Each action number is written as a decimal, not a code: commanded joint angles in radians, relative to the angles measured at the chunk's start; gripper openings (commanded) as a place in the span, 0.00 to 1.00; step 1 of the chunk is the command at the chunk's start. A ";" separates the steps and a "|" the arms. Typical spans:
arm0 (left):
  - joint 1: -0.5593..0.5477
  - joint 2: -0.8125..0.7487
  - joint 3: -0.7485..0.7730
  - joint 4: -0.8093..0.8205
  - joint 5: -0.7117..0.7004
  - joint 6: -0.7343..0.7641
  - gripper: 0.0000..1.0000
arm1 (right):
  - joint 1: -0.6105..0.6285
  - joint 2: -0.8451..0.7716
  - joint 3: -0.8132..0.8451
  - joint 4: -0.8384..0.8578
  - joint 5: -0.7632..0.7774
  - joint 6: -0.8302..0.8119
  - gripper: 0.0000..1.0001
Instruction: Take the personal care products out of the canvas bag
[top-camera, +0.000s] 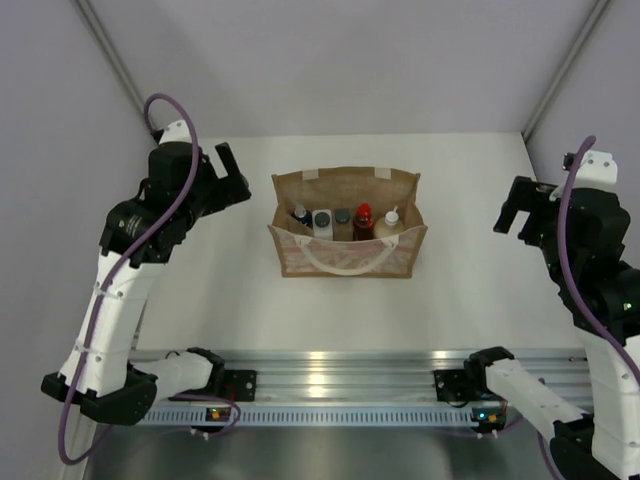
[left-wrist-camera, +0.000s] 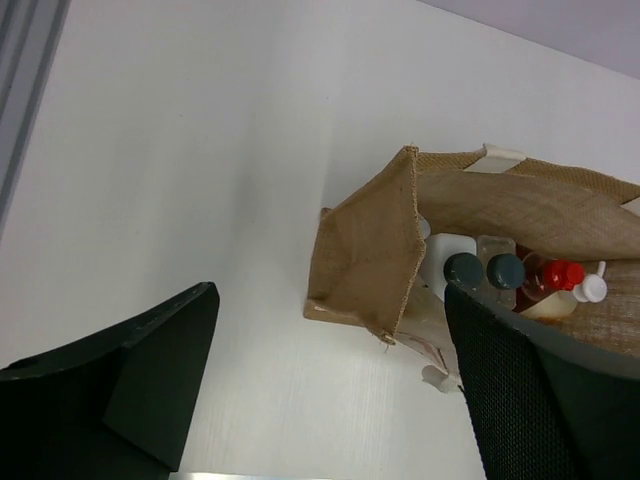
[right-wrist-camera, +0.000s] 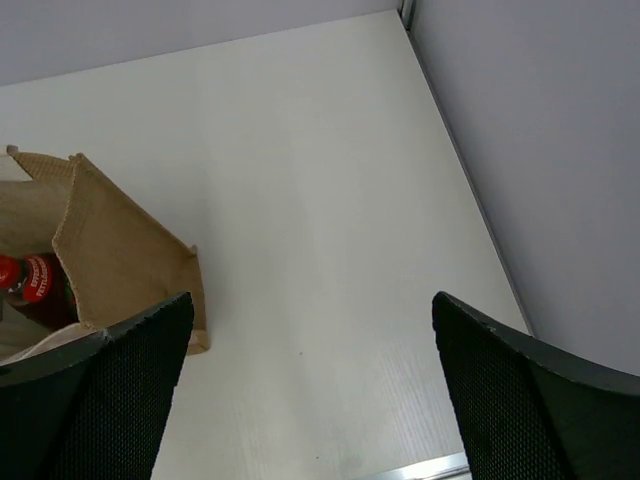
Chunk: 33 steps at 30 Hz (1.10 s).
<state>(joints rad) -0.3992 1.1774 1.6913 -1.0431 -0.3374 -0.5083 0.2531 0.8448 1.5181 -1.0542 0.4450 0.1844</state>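
Note:
The canvas bag (top-camera: 345, 250) stands upright mid-table with its mouth open. Several personal care products stand in a row inside it: a dark bottle (top-camera: 300, 215) with a whitish cap, a white squarish one (top-camera: 322, 223), a grey-capped clear one (top-camera: 343, 217), a red one (top-camera: 363, 222) and a cream one (top-camera: 389, 222). My left gripper (top-camera: 232, 178) hangs open, left of the bag and apart from it. My right gripper (top-camera: 510, 205) is open too, well to the bag's right. The left wrist view has the bag (left-wrist-camera: 370, 250) with the red bottle (left-wrist-camera: 555, 275) beyond my open gripper (left-wrist-camera: 330, 295). In the right wrist view my open gripper (right-wrist-camera: 312, 300) is over bare table beside the bag (right-wrist-camera: 120, 250).
The white table (top-camera: 200, 290) is walled by grey panels at the back and both sides. A metal rail (top-camera: 330, 375) with both arm bases runs along the near edge. The table's far right corner (right-wrist-camera: 405, 15) meets the side wall.

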 joint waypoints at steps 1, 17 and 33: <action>-0.003 -0.022 0.015 0.003 0.041 -0.090 0.99 | 0.012 -0.009 -0.010 0.032 0.006 0.027 0.99; -0.004 -0.009 -0.282 0.161 0.480 -0.634 0.99 | 0.012 -0.041 -0.088 0.122 -0.236 0.027 1.00; -0.093 -0.032 -0.492 0.161 0.348 -0.860 0.69 | 0.012 0.008 0.016 0.126 -0.409 0.070 1.00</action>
<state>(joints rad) -0.4801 1.1595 1.2217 -0.9134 0.0505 -1.2827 0.2539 0.8360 1.4803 -0.9867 0.1196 0.2302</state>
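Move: The canvas bag's near left rim corner, where the handle strap starts, is about 11 cm to the right of the left hand, 2 cm back and some 15 cm below. Inside the bag, the dark-blue bottle stands about 8 cm farther right and 3 cm farther out than that corner, with the white bottle some 5 cm right of the blue one. The bag's near right rim corner lies roughly 17 cm left of the right hand, 4 cm ahead and 15 cm lower. Bring the left gripper right and down, about 11 cm across and 14 cm down, drawing back slightly, onto the bag's near left corner by the strap. Roll its left side down nearly 40 degrees, tip the fingers some 30 degrees downward and start closing them late, stopping well short of shut. Meanwhile slide the open right gripper about 6 cm left towards the bag, turning it counter-clockwise. ##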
